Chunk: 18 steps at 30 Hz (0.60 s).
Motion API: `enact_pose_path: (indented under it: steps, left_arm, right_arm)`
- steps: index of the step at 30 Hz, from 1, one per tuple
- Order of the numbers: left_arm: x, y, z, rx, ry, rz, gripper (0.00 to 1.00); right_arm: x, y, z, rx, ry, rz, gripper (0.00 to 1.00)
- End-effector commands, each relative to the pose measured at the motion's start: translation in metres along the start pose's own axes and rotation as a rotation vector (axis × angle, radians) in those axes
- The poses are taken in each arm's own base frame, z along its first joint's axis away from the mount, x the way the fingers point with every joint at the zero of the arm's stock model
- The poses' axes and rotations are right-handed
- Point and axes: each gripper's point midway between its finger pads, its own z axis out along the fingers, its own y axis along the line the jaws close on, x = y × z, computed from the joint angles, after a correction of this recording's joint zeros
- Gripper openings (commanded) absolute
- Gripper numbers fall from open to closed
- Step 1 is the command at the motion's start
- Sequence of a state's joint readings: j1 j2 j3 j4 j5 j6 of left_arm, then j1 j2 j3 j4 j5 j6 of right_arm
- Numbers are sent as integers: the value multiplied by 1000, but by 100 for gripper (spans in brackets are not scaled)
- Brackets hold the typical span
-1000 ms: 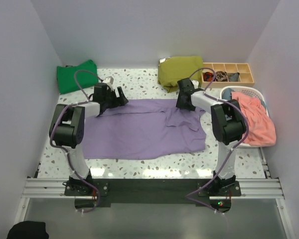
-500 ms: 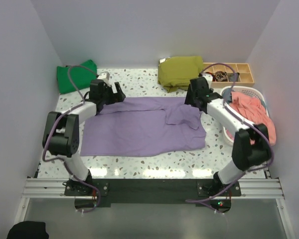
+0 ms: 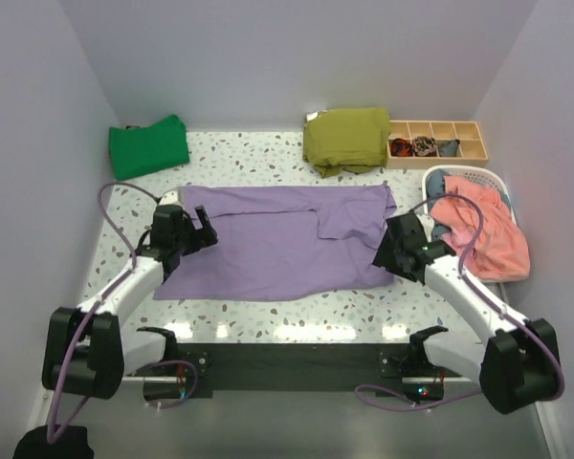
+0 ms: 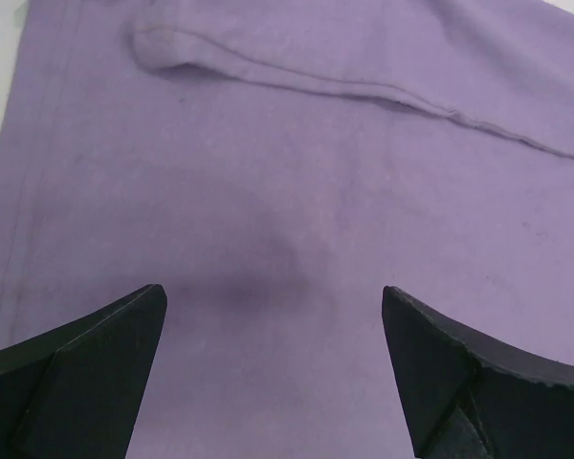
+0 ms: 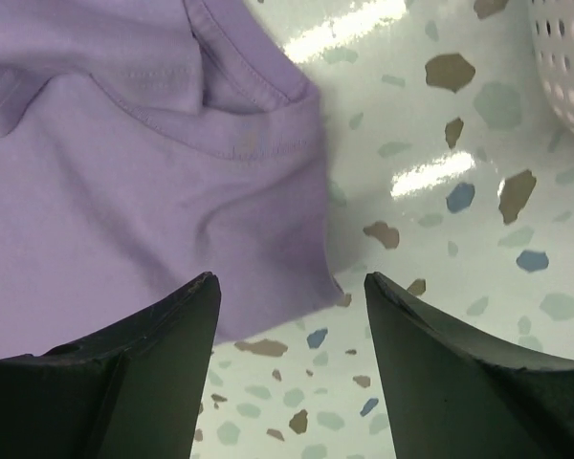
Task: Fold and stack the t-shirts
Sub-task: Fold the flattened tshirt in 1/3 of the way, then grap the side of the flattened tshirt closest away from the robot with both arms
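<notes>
A lavender t-shirt (image 3: 277, 239) lies spread flat across the middle of the table, with a folded-over flap near its far right. A bright green t-shirt (image 3: 148, 145) sits folded at the far left corner. My left gripper (image 3: 203, 237) hovers over the lavender shirt's left side, open; in the left wrist view the left gripper (image 4: 273, 306) has only smooth purple cloth (image 4: 297, 172) under it. My right gripper (image 3: 386, 252) is at the shirt's near right corner, open; in the right wrist view the right gripper (image 5: 292, 287) straddles the hem corner (image 5: 268, 229) and bare terrazzo.
An olive folded garment (image 3: 345, 137) lies at the back centre. A wooden divided box (image 3: 438, 144) stands at the back right. A white laundry basket (image 3: 498, 178) holding coral cloth (image 3: 483, 229) sits at the right edge; the basket wall (image 5: 564, 57) shows beside my right gripper.
Both arms have drawn back from the shirt's far edge toward the near side. The lavender shirt is let go and lies flatter, with its far edge set further back.
</notes>
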<state>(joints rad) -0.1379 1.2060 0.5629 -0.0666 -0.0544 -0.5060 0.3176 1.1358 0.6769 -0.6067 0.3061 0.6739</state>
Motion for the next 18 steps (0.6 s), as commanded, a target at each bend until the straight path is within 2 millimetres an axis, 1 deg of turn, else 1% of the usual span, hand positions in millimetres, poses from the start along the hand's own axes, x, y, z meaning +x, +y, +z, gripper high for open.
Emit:
enact_pose_path:
  steps: [1, 4, 6, 7, 9, 10, 13, 15, 16, 17, 18]
  left_arm:
    - [5, 17, -29, -67, -41, -90, 100]
    - [13, 26, -40, -102, -37, -107, 100]
    - [19, 31, -44, -120, -27, -109, 100]
    - [24, 34, -46, -131, -11, -114, 100]
    - [33, 39, -47, -150, 12, -122, 100]
    - [37, 38, -46, -143, 22, -130, 100]
    - [44, 37, -44, -128, 29, -153, 100]
    - [52, 43, -42, -152, 47, -165, 100]
    - [53, 43, -42, -155, 50, -177, 99]
    - [59, 46, -41, -167, 62, -184, 98]
    - [61, 47, -41, -171, 65, -191, 97]
  right_arm:
    - [18, 0, -17, -75, 16, 160, 66]
    - [33, -3, -18, -102, 41, 192, 66]
    - [44, -6, -16, -102, 69, 195, 65]
    - [52, -9, -13, -92, 91, 201, 65]
    - [58, -7, -9, -110, 98, 205, 65]
    - [62, -9, -6, -105, 104, 206, 65]
    - [60, -8, -2, -113, 84, 205, 65]
    - [57, -7, 1, -115, 70, 209, 66]
    - [60, -6, 3, -120, 78, 202, 66]
    - [56, -2, 6, -133, 61, 206, 66]
    - [57, -1, 7, -140, 66, 207, 66]
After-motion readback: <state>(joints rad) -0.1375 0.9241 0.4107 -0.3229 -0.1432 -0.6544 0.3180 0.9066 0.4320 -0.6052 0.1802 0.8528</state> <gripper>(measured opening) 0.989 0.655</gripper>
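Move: The t-shirt lies flat, some 4 cm below both hands. Its near-left corner is about 14 cm back and 11 cm left of the left hand, and the left end of the folded strip on its far side is about 8 cm ahead and 2 cm left. From the right hand, the near-right corner is roughly 2 cm back and 2 cm right, the sleeve flap about 10 cm ahead and 9 cm left, and the basket 8 cm ahead and 21 cm right. Draw both open grippers back towards the shirt's near side. Bring the left one about 7 cm back over the cloth and a little left, rising slightly before it sinks some 2 cm, turning about 10 degrees counter-clockwise. Take the right one about 5 cm back and, after a slight rise, down some 4 cm beside the near-right corner, rolling its left side up about 10 degrees. Keep both sets of fingers apart. ##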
